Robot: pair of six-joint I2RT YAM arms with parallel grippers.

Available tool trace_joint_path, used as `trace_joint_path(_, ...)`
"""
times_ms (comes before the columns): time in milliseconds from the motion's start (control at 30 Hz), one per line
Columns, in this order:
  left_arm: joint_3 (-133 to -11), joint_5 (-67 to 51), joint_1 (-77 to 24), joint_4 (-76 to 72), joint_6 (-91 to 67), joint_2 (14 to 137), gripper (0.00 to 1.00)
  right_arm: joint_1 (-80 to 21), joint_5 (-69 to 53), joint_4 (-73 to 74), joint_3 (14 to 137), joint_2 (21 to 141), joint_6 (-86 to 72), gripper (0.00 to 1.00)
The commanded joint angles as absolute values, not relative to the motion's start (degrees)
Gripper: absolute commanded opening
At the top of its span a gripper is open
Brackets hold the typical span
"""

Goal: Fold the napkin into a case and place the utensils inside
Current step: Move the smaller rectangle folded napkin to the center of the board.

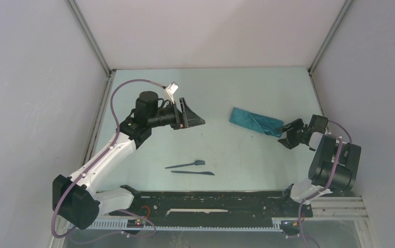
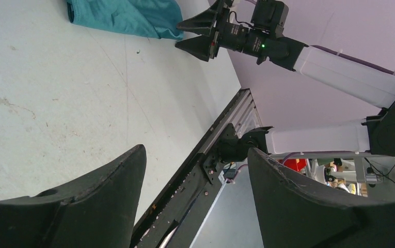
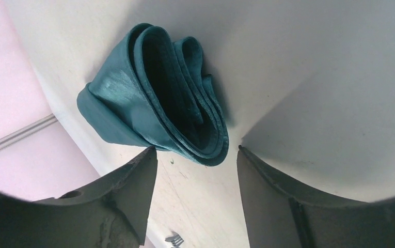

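Note:
The teal napkin, folded into a narrow layered case (image 1: pixel 254 122), lies on the table at the right; its open layered end (image 3: pixel 185 119) faces my right wrist camera. My right gripper (image 1: pixel 289 135) stands open just short of that end, nothing between its fingers (image 3: pixel 133 181). The two dark utensils lie side by side near the front centre: the fork-like one (image 1: pixel 186 165) and the knife (image 1: pixel 193 172) below it. My left gripper (image 1: pixel 198 120) hovers open at mid-left, pointing right, apart from everything; its view shows the case (image 2: pixel 128 15) and the right gripper (image 2: pixel 198 33) far off.
A black rail (image 1: pixel 210 199) runs along the table's near edge between the arm bases. Grey walls and metal frame posts (image 1: pixel 319 51) enclose the table on three sides.

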State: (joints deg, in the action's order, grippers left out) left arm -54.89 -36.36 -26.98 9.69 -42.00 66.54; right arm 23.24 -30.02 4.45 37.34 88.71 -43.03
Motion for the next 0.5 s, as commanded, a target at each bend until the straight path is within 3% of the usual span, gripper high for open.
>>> trace_joint_path(0, -57.2, -37.7, -27.2, 8.5, -41.7, 64.8, 0.77, 23.5, -30.4, 4.6, 36.7, 87.5, -41.4, 0.62)
trace_joint_path(233, -56.3, -37.6, -27.2, 8.6, -41.5, 64.9, 0.77, 25.4, -31.3, -1.0, 40.3, 93.7, -40.7, 0.28)
trace_joint_path(367, -56.3, -37.5, -27.2, 9.0, -41.2, 65.0, 0.78, 26.4, -32.1, -0.3, 46.6, 99.4, -36.1, 0.19)
trace_joint_path(467, -56.2, -37.5, -27.2, 9.5, -41.0, 65.1, 0.77, 26.3, -30.3, 9.3, 55.5, 103.2, -31.4, 0.2)
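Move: The folded napkin's middle lies about 12 cm to the right hand's left and 6 cm farther out, some 2 cm lower, its near right corner already standing between the open fingers, just below the hand point. The fork is roughly 46 cm left of this hand and 14 cm nearer the base, the knife about 43 cm left and 18 cm back. From the idle left hand, the napkin is some 30 cm to the right, 12 cm ahead and 25 cm below. The napkin's near right corner gets pinched as the right fingers close on it from well open to nearly shut, the hand sinking about 1.5 cm meanwhile. While still closing, the hand sets off forward some 3 cm and about 2.5 cm to the right, dragging the pinched end with it, the wrist hardly turning. ##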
